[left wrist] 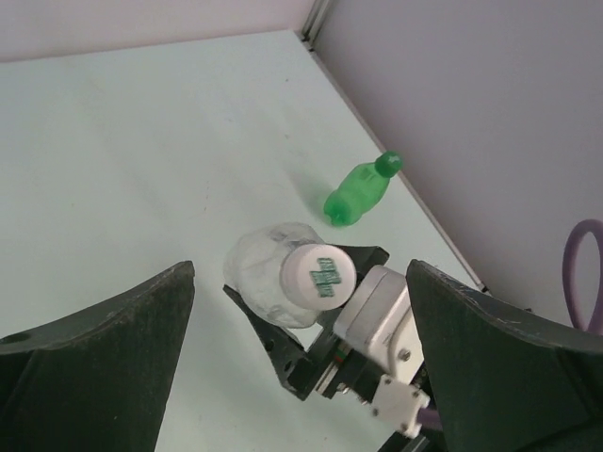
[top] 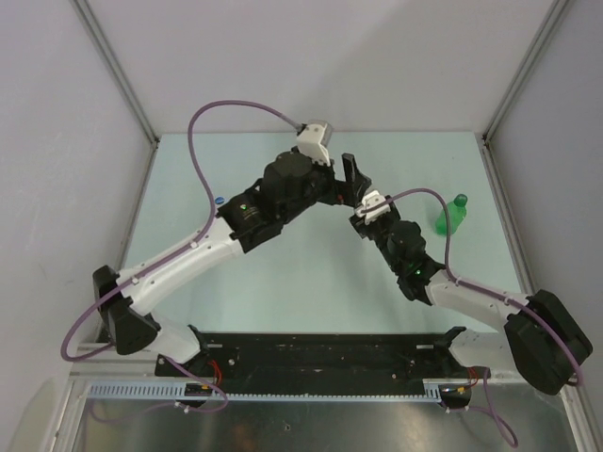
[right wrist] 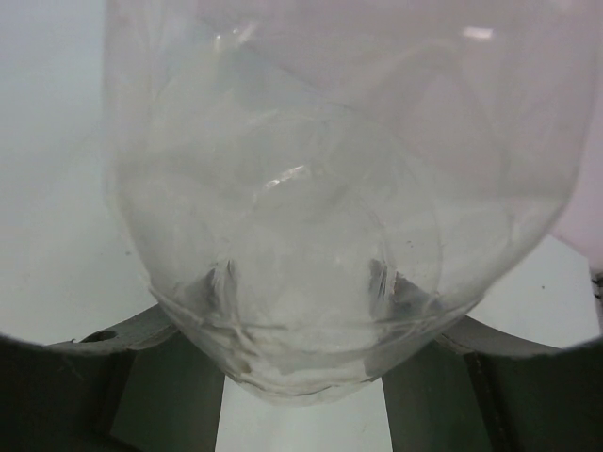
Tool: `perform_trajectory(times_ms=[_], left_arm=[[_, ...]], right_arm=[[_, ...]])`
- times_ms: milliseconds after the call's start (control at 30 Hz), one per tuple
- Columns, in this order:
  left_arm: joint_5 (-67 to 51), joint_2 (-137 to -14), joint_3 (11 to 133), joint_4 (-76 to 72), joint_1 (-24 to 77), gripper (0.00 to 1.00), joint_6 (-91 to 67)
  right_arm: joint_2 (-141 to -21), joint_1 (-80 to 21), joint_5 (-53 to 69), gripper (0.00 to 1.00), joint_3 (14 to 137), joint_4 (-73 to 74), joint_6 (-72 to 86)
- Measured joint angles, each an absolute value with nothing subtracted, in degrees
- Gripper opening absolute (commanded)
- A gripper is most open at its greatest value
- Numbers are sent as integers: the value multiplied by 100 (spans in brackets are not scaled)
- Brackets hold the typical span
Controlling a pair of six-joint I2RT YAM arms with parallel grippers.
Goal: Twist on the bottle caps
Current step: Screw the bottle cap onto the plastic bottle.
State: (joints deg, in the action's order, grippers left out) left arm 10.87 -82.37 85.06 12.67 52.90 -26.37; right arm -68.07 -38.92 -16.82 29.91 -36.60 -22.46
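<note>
My right gripper (right wrist: pixel 301 315) is shut on a clear ribbed bottle (right wrist: pixel 311 188), whose body fills the right wrist view. In the left wrist view the same clear bottle (left wrist: pixel 268 273) stands upright between the right gripper's black fingers (left wrist: pixel 275 334). A white cap (left wrist: pixel 318 274) with a green cross sits on its neck. My left gripper (left wrist: pixel 300 275) hangs above that cap, open wide, its fingers apart from it on both sides. A green bottle (left wrist: pixel 358 193) with a dark green cap (left wrist: pixel 388 163) on it stands by the right wall, apart from both grippers. In the top view the arms hide the clear bottle.
Both arms meet over the table's middle, left gripper (top: pixel 350 177) close to right gripper (top: pixel 366 212). The green bottle (top: pixel 452 215) stands near the table's right edge. A small blue round thing (top: pixel 219 200) lies at the left beside the left arm. Walls enclose the table on three sides.
</note>
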Motion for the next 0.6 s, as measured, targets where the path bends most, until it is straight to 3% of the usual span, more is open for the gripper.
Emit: perform_trajectory(times_ms=[600], left_arm=[[2239, -8742, 8820, 1778, 5586, 66, -2714]], right_arm=[[-7190, -4244, -2456, 0, 2989, -3953, -3037]])
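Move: The white cap sits on top of the clear bottle that the right gripper holds, about 4 cm below the open left hand, some 2 cm ahead and 3 cm to its right. The clear bottle's middle hangs about 12 cm below the left hand, 3 cm ahead and 2 cm right. The green bottle stands some 28 cm to the left hand's right, 4 cm ahead and 25 cm below. From the right hand the cap is about 12 cm up, 2 cm right and 1 cm back. The white cap is what the left hand comes down on: it sinks about 3 cm and eases a little forward, turning under 10 degrees counter-clockwise, while its wide-open fingers close partway from both sides without yet pinching. The right hand keeps its grip low on the clear bottle, lowers it about 1 cm and rolls it some 10 degrees, top to the left. ##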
